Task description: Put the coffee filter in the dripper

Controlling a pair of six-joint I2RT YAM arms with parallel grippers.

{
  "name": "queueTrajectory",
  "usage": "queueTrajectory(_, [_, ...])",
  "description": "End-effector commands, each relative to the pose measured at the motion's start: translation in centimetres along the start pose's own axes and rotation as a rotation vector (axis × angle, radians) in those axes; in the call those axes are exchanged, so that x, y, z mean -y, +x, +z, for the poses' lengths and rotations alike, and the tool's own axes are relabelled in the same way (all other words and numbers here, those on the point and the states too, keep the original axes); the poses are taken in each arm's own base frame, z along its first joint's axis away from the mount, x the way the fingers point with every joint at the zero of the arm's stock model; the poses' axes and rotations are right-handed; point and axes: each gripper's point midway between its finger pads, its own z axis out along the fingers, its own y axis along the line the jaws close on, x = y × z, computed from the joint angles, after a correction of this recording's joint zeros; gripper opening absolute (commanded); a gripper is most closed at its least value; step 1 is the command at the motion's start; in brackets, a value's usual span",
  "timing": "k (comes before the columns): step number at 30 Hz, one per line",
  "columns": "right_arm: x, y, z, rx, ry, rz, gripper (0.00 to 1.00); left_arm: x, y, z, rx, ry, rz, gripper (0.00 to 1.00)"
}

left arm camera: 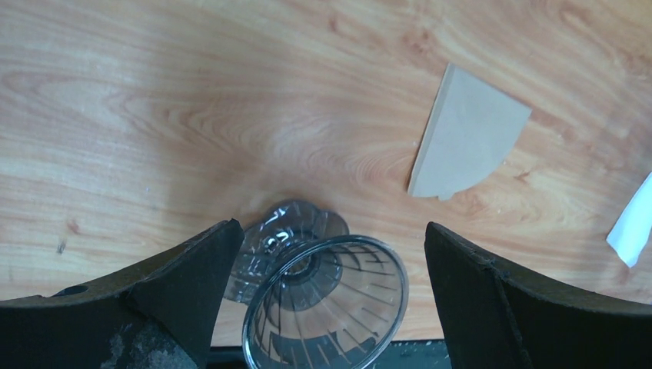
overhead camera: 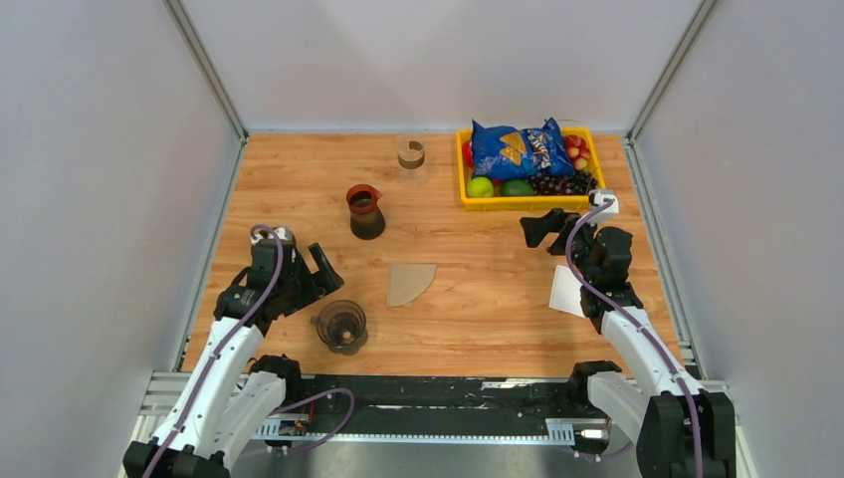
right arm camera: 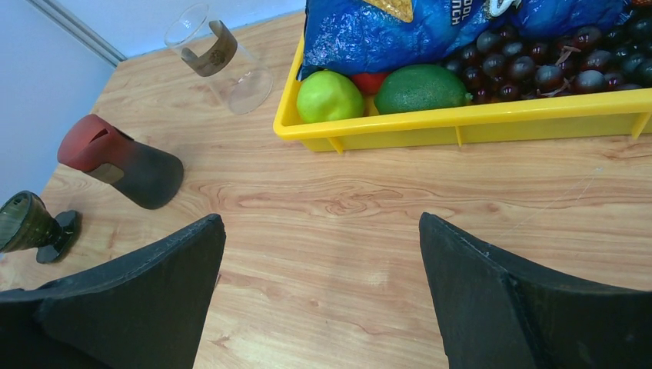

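The brown paper coffee filter [overhead camera: 410, 283] lies flat near the table's middle; the left wrist view shows this filter [left arm camera: 465, 134] ahead and to the right. The clear glass dripper [overhead camera: 341, 326] stands upright near the front edge, left of the filter. My left gripper [overhead camera: 315, 279] hovers open just behind and left of it. In the left wrist view the dripper [left arm camera: 323, 300] sits between and below the spread fingers of that gripper [left arm camera: 330, 231], untouched. My right gripper [overhead camera: 542, 227] is open over bare wood, and the right wrist view shows it [right arm camera: 321, 223] empty.
A red-topped dark carafe [overhead camera: 365, 211] and a clear glass beaker [overhead camera: 410, 154] stand behind the filter. A yellow tray [overhead camera: 527, 202] with a chip bag, fruit and grapes sits at the back right. A white paper [overhead camera: 567, 291] lies under the right arm.
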Motion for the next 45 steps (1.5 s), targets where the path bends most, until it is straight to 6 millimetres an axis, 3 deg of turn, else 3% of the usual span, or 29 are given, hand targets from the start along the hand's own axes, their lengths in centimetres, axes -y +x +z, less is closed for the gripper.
queueTrajectory(1, [-1.3,-2.3,-0.1,0.054,-0.047,-0.026,1.0,-0.7,2.4,-0.1,-0.108,-0.021,-0.002,1.0])
queueTrajectory(13, [-1.2,-2.3,-0.1,0.058,-0.038,-0.028,1.0,-0.6,4.4,-0.5,-0.202,-0.008,-0.003,1.0])
queueTrajectory(27, [-0.9,-2.4,-0.1,0.059,-0.022,-0.025,1.0,-0.8,5.5,-0.6,-0.229,-0.026,-0.014,0.99])
queueTrajectory(36, [-0.8,-2.3,0.0,0.057,-0.015,-0.021,1.0,-0.8,6.8,-0.9,-0.251,-0.031,0.018,0.88])
queueTrajectory(45, [-0.7,-2.2,0.0,0.051,-0.014,-0.017,1.0,-1.1,7.7,-1.2,-0.278,-0.052,0.044,0.63])
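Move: Behind and below the open left hand sits the clear dripper, its middle about 9 cm back, 4 cm to the right and some 7 cm down. The coffee filter lies flat about 4 cm ahead of that hand and 18 cm to its right, about 12 cm below. The red-topped carafe stands 19 cm ahead, 8 cm right, 6 cm down. From the idle right hand the dripper is roughly 22 cm back, 47 cm left and 13 cm lower. Drawing back about 6 cm over the table, sinking some 3 cm and edging rightward, the left hand comes to the dripper's rim, with a pause partway. Its wrist tips about 15 degrees steeper and turns slightly clockwise. Near the end the fingers begin closing, to roughly two-thirds open; the left finger comes against the handle side of the rim and nudges the dripper rightward. ##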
